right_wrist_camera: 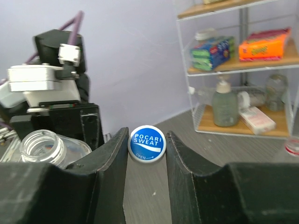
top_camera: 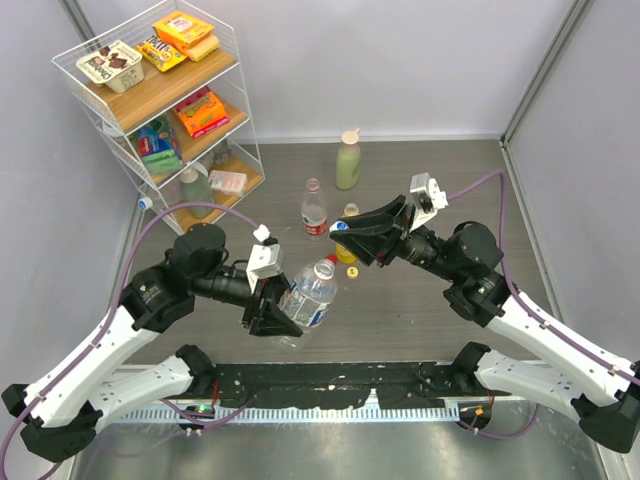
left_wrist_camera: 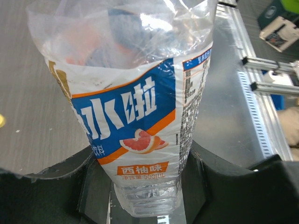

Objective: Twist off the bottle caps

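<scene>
My left gripper (top_camera: 272,305) is shut on the lower body of a clear bottle (left_wrist_camera: 135,102) with a blue, white and orange label, held tilted above the table. Its mouth (right_wrist_camera: 42,145) stands open with no cap on it. My right gripper (top_camera: 338,228) hovers just beyond that mouth, shut on a round blue and white bottle cap (right_wrist_camera: 147,143) pinched by its rim between both fingers. A yellow cap (top_camera: 347,254) lies on the table under the right gripper. A second clear bottle (top_camera: 314,210) with a red label stands upright behind.
A pale green bottle (top_camera: 348,160) with a beige cap stands at the back. A wire shelf rack (top_camera: 160,95) with snack boxes and bottles fills the back left. A black mat and a metal rail (top_camera: 330,400) run along the near edge.
</scene>
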### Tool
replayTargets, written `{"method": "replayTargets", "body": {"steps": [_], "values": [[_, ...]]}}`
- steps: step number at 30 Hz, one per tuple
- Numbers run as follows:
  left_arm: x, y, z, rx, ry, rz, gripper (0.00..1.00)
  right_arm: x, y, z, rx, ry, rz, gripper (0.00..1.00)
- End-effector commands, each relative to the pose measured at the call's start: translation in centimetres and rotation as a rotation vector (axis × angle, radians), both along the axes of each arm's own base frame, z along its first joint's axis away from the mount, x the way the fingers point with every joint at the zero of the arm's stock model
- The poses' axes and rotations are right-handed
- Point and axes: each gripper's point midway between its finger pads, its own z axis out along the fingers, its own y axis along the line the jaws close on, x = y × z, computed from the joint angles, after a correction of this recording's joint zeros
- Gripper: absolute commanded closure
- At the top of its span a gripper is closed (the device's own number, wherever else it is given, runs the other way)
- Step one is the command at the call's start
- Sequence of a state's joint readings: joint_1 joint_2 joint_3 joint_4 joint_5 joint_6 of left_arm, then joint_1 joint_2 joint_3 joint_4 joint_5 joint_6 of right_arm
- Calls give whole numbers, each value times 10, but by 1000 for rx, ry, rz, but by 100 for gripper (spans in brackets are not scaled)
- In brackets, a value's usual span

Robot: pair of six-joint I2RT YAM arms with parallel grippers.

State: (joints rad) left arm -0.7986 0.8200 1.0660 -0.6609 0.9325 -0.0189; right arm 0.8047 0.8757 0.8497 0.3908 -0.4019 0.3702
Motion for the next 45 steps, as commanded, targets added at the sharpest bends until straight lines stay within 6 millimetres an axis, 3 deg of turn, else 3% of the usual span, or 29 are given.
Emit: {"method": "replayTargets", "body": {"steps": [1, 6, 17, 20, 22, 28, 39, 45], "values": [[32, -4, -4, -6, -87, 171, 100, 38, -19, -22, -35, 69, -238, 98], [74, -3, -22, 26, -121, 392, 100, 70, -38, -54, -92, 162, -440, 99], [140, 3, -57, 88, -146, 726, 100, 110, -88, -147, -211, 343, -801, 99], [141, 3, -59, 102, -146, 726, 100, 113, -100, -175, -235, 403, -874, 99], [140, 3, -56, 104, -149, 720, 100, 115, -108, -182, -223, 426, -913, 99], [134, 7, -41, 76, -173, 704, 100, 120, -126, -235, -282, 513, -999, 98], [112, 16, -7, 5, -237, 633, 100, 143, -127, -323, -381, 802, -931, 98], [105, 21, 2, -38, -266, 624, 100, 149, -124, -353, -448, 911, -893, 86]]}}
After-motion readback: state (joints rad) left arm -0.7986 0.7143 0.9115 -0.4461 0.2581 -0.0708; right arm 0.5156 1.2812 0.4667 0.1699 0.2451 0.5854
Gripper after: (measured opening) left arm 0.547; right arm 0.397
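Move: The right hand, holding the white cap, goes for bare table about 13 cm ahead, 14 cm right and 41 cm below. The yellow cap lies some 14 cm ahead, 6 right; the red cap 17 ahead, straight in line; the yellow bottle 20 ahead, 5 right. The left hand holds the open bottle; the red-labelled bottle towards which it goes stands about 37 cm ahead, 6 cm right, 21 below. Right lowers its pinched cap some 35 cm, also forward-right towards bare table; left carries its bottle 11 cm forward. ##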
